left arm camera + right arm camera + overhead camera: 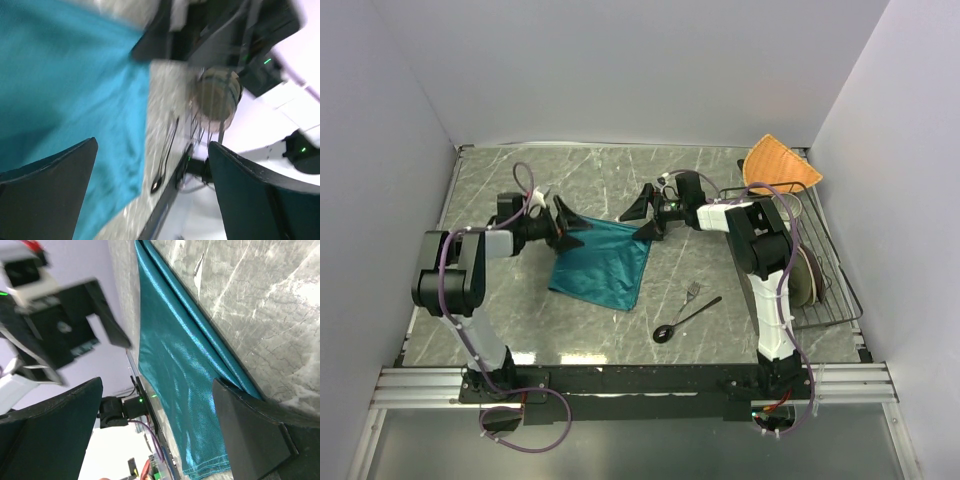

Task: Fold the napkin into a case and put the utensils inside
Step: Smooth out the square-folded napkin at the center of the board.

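The teal napkin [603, 264] lies folded flat on the marble table, its layered edge showing in the right wrist view [175, 365]. My left gripper [574, 226] stands open at the napkin's far left corner, nothing between its fingers [47, 192]. Just above the far right corner my right gripper [640, 219] is open too and holds nothing. The silver fork [692, 293] and the dark spoon [684, 320] lie side by side on the table, right of the napkin and nearer the front edge. In the left wrist view the spoon [164, 162] appears beyond the napkin [70, 95].
A black wire rack [830, 300] holding round plates [808, 280] stands along the right edge, behind the right arm. An orange woven fan-shaped cloth [778, 166] lies at the back right. Grey walls close the table on three sides.
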Robot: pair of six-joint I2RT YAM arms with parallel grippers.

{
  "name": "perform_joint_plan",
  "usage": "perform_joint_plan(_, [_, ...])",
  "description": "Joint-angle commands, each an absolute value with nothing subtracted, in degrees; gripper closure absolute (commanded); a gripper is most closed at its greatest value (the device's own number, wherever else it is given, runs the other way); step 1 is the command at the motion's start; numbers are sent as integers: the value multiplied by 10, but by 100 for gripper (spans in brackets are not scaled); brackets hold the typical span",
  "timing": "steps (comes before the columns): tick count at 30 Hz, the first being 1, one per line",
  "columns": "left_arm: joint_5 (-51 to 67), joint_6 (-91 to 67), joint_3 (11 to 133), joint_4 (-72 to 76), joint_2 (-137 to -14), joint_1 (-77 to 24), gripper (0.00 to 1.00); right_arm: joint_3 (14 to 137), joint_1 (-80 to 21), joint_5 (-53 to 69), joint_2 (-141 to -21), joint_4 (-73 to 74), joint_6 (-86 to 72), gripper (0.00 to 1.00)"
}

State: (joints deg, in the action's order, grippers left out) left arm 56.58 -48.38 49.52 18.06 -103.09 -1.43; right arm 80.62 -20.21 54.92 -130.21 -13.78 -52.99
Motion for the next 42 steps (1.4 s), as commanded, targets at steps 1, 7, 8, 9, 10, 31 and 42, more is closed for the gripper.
perform_joint_plan(1, [587, -418, 439, 100, -1043, 22, 1, 807, -185, 473, -1317, -67, -485, 0])
perform_joint_plan(7, [580, -359, 428, 62, -1088, 60, 1, 799, -182, 452, -1319, -50, -479, 0])
perform_joint_plan(8, [580, -345, 430, 37, -1091, 68, 1, 799, -181, 450, -1319, -44, -473, 0])
perform_joint_plan(9, [582, -329, 432, 23, -1088, 88, 1, 802, -181, 450, -1318, -40, -472, 0])
perform_joint_plan(10, [590, -292, 441, 6, -1082, 96, 1, 803, -181, 453, -1319, -40, -471, 0])
perform_joint_plan(31, [683, -246, 370, -24, -1005, 20, 1, 824, -192, 472, -1317, -28, -461, 0])
perform_joint_plan(42, [661, -254, 363, -14, -1092, 62, 1, 833, -185, 461, -1322, -7, -438, 0])
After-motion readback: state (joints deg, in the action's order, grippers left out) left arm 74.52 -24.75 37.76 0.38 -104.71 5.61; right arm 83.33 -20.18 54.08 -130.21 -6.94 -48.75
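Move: The napkin, folded square, has its middle about 4 cm back of the left gripper, 5 cm to its right and 9 cm below; its near-left corner is some 12 cm back and 8 cm left. The fork is roughly 14 cm back and 27 cm right of the left gripper, the spoon 19 cm back and 26 cm right. From the right gripper, the napkin's middle is about 7 cm back, 7 cm left and 5 cm below. Keep the right gripper pressed on the napkin's far-right part. Bring the open left gripper back and down about 5 cm, sweep it low to the left, lift, then carry it farther back towards the napkin's near-left corner, about 11 cm in all, and lower it again, turned some 10 degrees clockwise, until its lower finger rests on the cloth by the left edge. ##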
